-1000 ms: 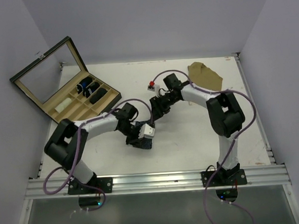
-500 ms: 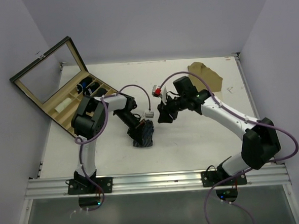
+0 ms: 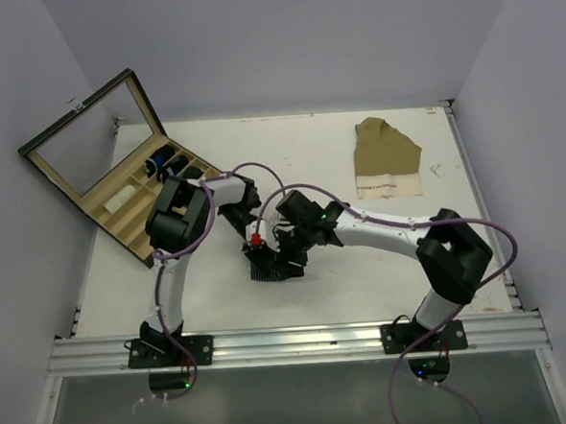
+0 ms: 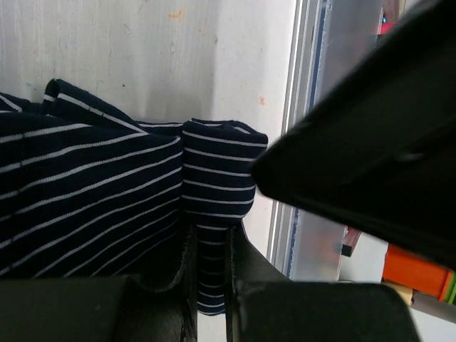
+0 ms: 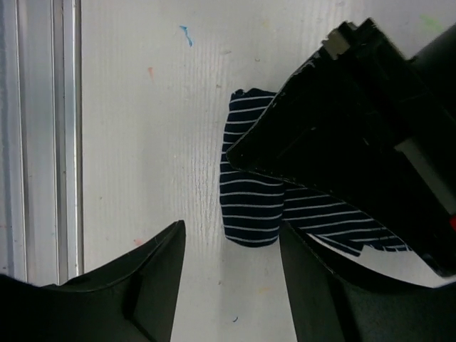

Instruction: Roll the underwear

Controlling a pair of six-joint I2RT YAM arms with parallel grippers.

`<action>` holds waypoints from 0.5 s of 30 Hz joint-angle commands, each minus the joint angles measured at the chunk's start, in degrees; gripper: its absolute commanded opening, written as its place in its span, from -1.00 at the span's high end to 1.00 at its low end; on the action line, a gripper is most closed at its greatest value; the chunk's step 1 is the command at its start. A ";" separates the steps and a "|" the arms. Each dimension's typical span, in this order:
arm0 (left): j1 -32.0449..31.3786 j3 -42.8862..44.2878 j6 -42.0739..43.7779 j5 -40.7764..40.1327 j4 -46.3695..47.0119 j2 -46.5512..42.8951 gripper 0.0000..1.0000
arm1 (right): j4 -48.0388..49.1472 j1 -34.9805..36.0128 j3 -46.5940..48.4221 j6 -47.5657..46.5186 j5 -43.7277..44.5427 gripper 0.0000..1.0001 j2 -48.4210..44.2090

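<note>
The underwear [image 3: 265, 269] is a navy bundle with thin white stripes, lying on the white table in front of the arms. In the left wrist view my left gripper [image 4: 211, 246] is shut on a narrow folded edge of the underwear [image 4: 107, 192]. My left gripper [image 3: 258, 251] reaches it from the back left. My right gripper [image 3: 284, 260] hangs close over the bundle from the right. Its fingers stand open in the right wrist view, my right gripper [image 5: 229, 229] framing the rolled end of the underwear [image 5: 249, 206] with nothing gripped. The left gripper's black body hides part of the cloth there.
An open wooden box [image 3: 109, 199] with a glass lid stands at the back left, with dark rolled pieces [image 3: 170, 167] in its compartments. A tan cloth [image 3: 385, 156] lies flat at the back right. The metal rail [image 3: 291, 344] runs along the near edge.
My right arm swung from the table's middle down to the underwear, beside the left gripper, with its fingers still apart. The left gripper stayed shut on the cloth.
</note>
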 commanded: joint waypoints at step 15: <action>0.41 -2.17 0.78 -16.00 13.92 2.23 0.87 | 5.48 2.52 0.96 -1.36 -3.17 1.00 12.02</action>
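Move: The right end of the underwear roll lies about 4 cm below the open right hand and 2 cm to its left, neither ahead nor behind; from the left hand, which already grips the roll, it is roughly 4 cm to the right and 1 cm back. The organizer box's middle is some 17 cm ahead and 28 cm left of the right hand, the olive cloth about 24 cm ahead and 27 cm right. Right hand drops about 4 cm, edging 2 cm left, and pinches the roll's right end while left keeps hold. ##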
